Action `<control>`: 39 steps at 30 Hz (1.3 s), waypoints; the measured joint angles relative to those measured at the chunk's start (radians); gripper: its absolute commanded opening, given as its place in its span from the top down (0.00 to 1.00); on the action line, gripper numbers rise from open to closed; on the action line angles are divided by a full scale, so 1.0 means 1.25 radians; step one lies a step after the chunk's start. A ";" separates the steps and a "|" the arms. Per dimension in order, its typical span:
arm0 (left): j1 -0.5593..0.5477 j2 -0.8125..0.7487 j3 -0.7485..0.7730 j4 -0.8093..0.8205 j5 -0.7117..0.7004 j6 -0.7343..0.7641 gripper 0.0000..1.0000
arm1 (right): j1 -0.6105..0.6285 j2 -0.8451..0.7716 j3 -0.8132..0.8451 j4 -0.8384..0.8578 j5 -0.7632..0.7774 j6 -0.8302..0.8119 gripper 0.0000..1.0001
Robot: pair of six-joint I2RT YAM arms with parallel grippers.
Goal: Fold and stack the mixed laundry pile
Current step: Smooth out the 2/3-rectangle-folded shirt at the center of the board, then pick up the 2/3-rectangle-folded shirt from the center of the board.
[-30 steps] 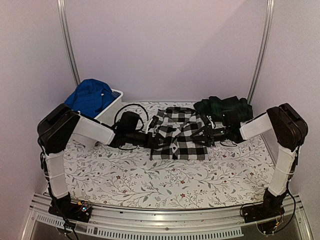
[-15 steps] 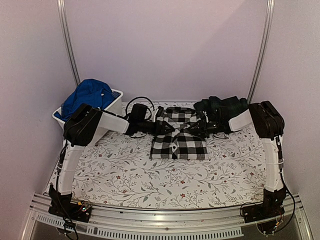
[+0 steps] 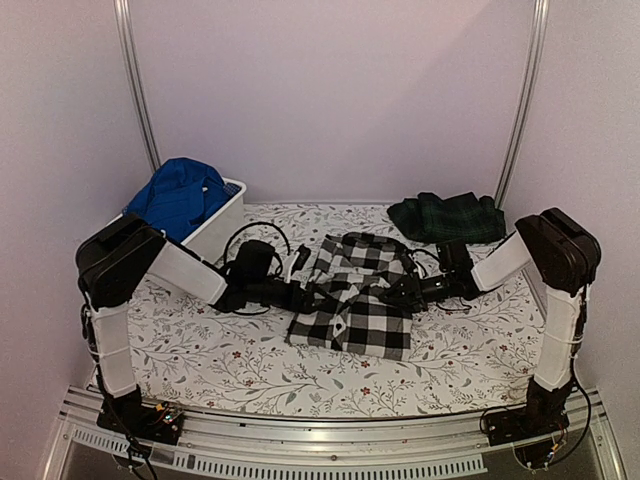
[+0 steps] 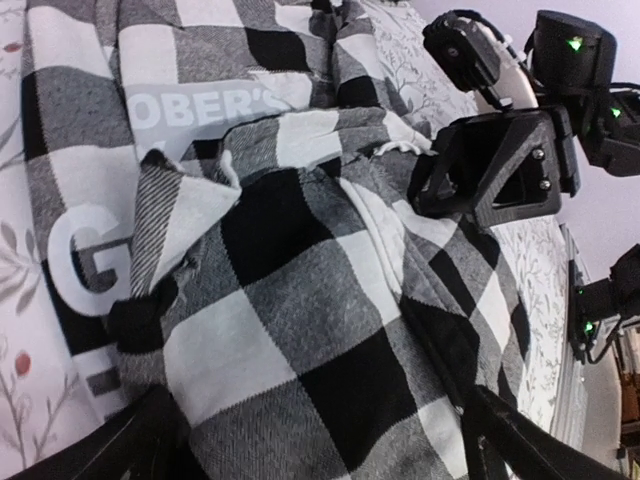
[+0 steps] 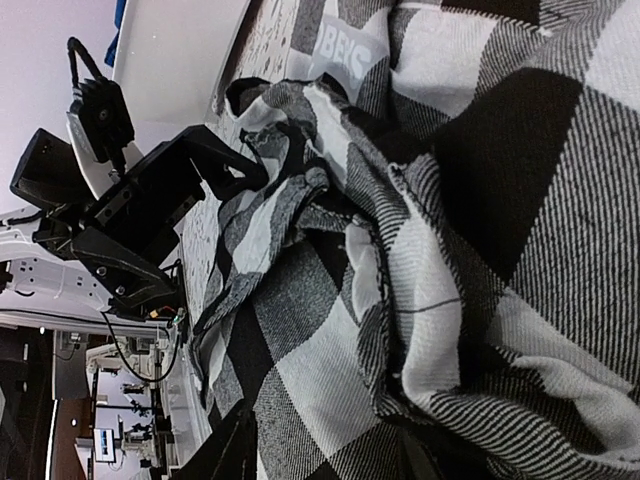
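Observation:
The black-and-white checked shirt (image 3: 352, 300) lies rumpled in the middle of the table and fills both wrist views (image 4: 300, 300) (image 5: 420, 250). My left gripper (image 3: 305, 297) (image 4: 320, 445) is at its left edge, jaws open wide with the cloth lying between them. From the right, my right gripper (image 3: 408, 292) (image 5: 325, 455) has its jaws drawn in on a bunched fold of the shirt. The dark tartan garment (image 3: 445, 215) lies folded at the back right. A bright blue garment (image 3: 180, 195) is heaped in the tub.
A white plastic tub (image 3: 222, 222) stands at the back left. The table has a floral cloth (image 3: 300, 375). Metal rails rise at the back corners, and the arm bases sit on the near rail (image 3: 330, 450).
Both grippers came back toward the near edge, and the checked shirt shifted nearer with them and got more rumpled. The tartan garment, half hidden before, now shows in full.

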 measured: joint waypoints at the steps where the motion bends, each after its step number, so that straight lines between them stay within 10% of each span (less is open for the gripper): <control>1: -0.009 -0.024 -0.021 -0.010 -0.017 0.005 0.00 | 0.007 -0.022 -0.028 -0.002 0.002 0.001 0.53; 17: -0.374 -0.399 -0.315 -0.136 -0.537 0.474 0.10 | 0.052 -0.155 0.234 -0.339 0.173 -0.163 0.60; 27: -0.439 -0.244 -0.259 -0.097 -0.693 0.690 0.41 | 0.134 0.012 0.332 -0.416 0.171 -0.231 0.68; 36: -0.460 -0.179 -0.219 -0.049 -0.776 0.829 0.95 | 0.136 0.098 0.352 -0.443 0.164 -0.274 0.74; 39: -0.461 -0.184 -0.196 -0.073 -0.774 0.850 1.00 | 0.143 0.102 0.354 -0.437 0.162 -0.293 0.74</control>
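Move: The shirt's near edge lies about 11 cm back of the left hand, almost level sideways and 3 cm lower. The crumpled fold in the shirt's middle is some 7 cm to the right hand's left and 1 cm ahead, slightly lower. From the right hand, the dark collar lies about 13 cm ahead and 4 cm left, the folded green shirt about 19 cm ahead and 11 cm right. Left hand hops back 13 cm, twisting, and pinches the near edge; right hops 7 cm left onto shirt. ##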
